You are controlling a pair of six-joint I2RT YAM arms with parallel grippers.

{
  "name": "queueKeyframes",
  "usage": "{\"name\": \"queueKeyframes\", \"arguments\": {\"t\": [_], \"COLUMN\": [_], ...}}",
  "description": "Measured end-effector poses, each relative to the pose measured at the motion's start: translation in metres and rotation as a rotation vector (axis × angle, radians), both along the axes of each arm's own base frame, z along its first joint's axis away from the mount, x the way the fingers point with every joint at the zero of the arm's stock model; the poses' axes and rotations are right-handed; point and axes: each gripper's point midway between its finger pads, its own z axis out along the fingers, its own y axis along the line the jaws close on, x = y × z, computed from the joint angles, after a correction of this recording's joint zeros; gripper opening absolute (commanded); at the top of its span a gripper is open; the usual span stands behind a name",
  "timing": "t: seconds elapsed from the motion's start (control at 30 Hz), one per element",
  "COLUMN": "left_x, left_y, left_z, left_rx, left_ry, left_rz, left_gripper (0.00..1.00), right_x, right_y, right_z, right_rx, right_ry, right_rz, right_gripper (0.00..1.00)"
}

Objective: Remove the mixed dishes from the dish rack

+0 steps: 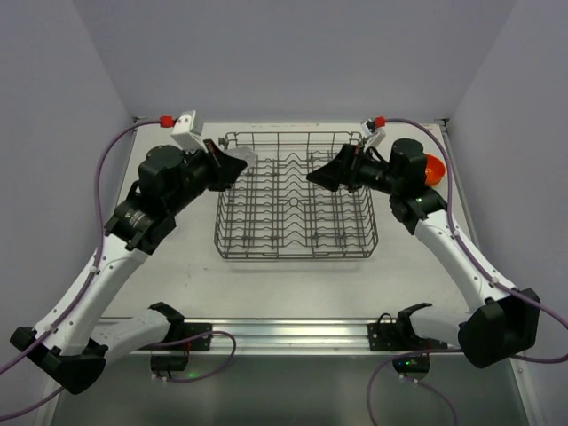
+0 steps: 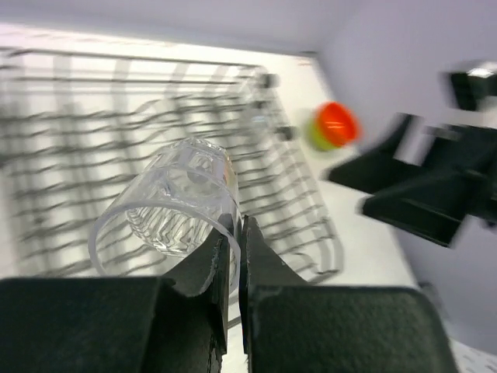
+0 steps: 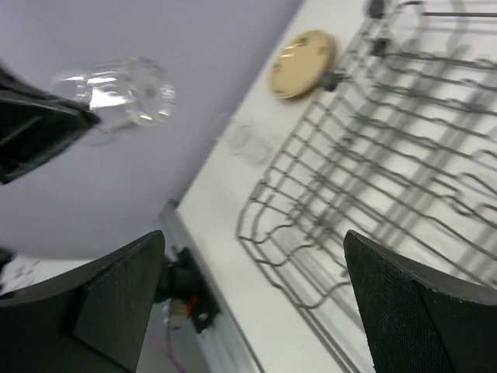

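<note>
The grey wire dish rack (image 1: 295, 197) sits mid-table with no dishes in it; it also shows in the left wrist view (image 2: 116, 132) and the right wrist view (image 3: 404, 148). My left gripper (image 1: 232, 167) hovers over the rack's far left corner, shut on the rim of a clear glass (image 2: 175, 198), which is held in the air (image 3: 124, 92). My right gripper (image 1: 318, 176) is open and empty above the rack's far right part. An orange bowl (image 2: 337, 123) sits in a yellow-green bowl right of the rack. A beige plate (image 3: 303, 53) lies left of the rack.
A clear glass stands on the table left of the rack, near the plate. The orange bowl (image 1: 434, 169) is partly hidden behind my right arm. Purple walls close in the back and both sides. A metal rail (image 1: 293, 333) runs along the near edge.
</note>
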Motion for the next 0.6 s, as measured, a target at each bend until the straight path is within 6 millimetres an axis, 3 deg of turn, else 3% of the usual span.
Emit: {"name": "queueKeyframes", "arguments": {"t": [0.13, 0.27, 0.43, 0.6], "left_x": [0.005, -0.016, -0.049, -0.067], "left_y": [0.068, 0.117, 0.165, 0.192], "left_z": [-0.028, -0.1, -0.189, -0.235], "left_rx": [0.237, 0.488, 0.661, 0.737], "left_ry": [0.163, 0.379, 0.654, 0.818], "left_rz": [0.316, 0.461, 0.521, 0.577], "left_gripper": [0.0, 0.0, 0.0, 0.0], "right_x": [0.009, 0.007, 0.002, 0.0], "right_y": [-0.029, -0.049, -0.061, -0.066], "right_z": [-0.027, -0.045, -0.05, -0.046], "right_rx": [-0.167, -0.285, -0.347, -0.364], "right_ry": [0.027, 0.048, 0.038, 0.009], "right_rz": [-0.165, -0.239, -0.272, -0.288], "right_gripper": [0.99, 0.99, 0.99, 0.99]}}
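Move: My left hand holds a glass. Bare table left of the dish rack, where it is going, lies about 20 cm to my left, 4 cm back and some 33 cm down. Two standing glasses are about 8 cm ahead and 27 and 36 cm left; the rack's middle is some 28 cm ahead, 24 cm right. From my empty right hand, the last glass in the rack is roughly 29 cm ahead, straight in line, 24 cm below. Still pinching the glass by its wall, I swing my left hand some 20 cm left, off to the left of the rack, and sink it about 24 cm with a slight pull back, tipping the fingers from level to mostly down. My right hand, wide open and empty, shifts about 6 cm right and 5 cm down, turning to point more forward and down. ##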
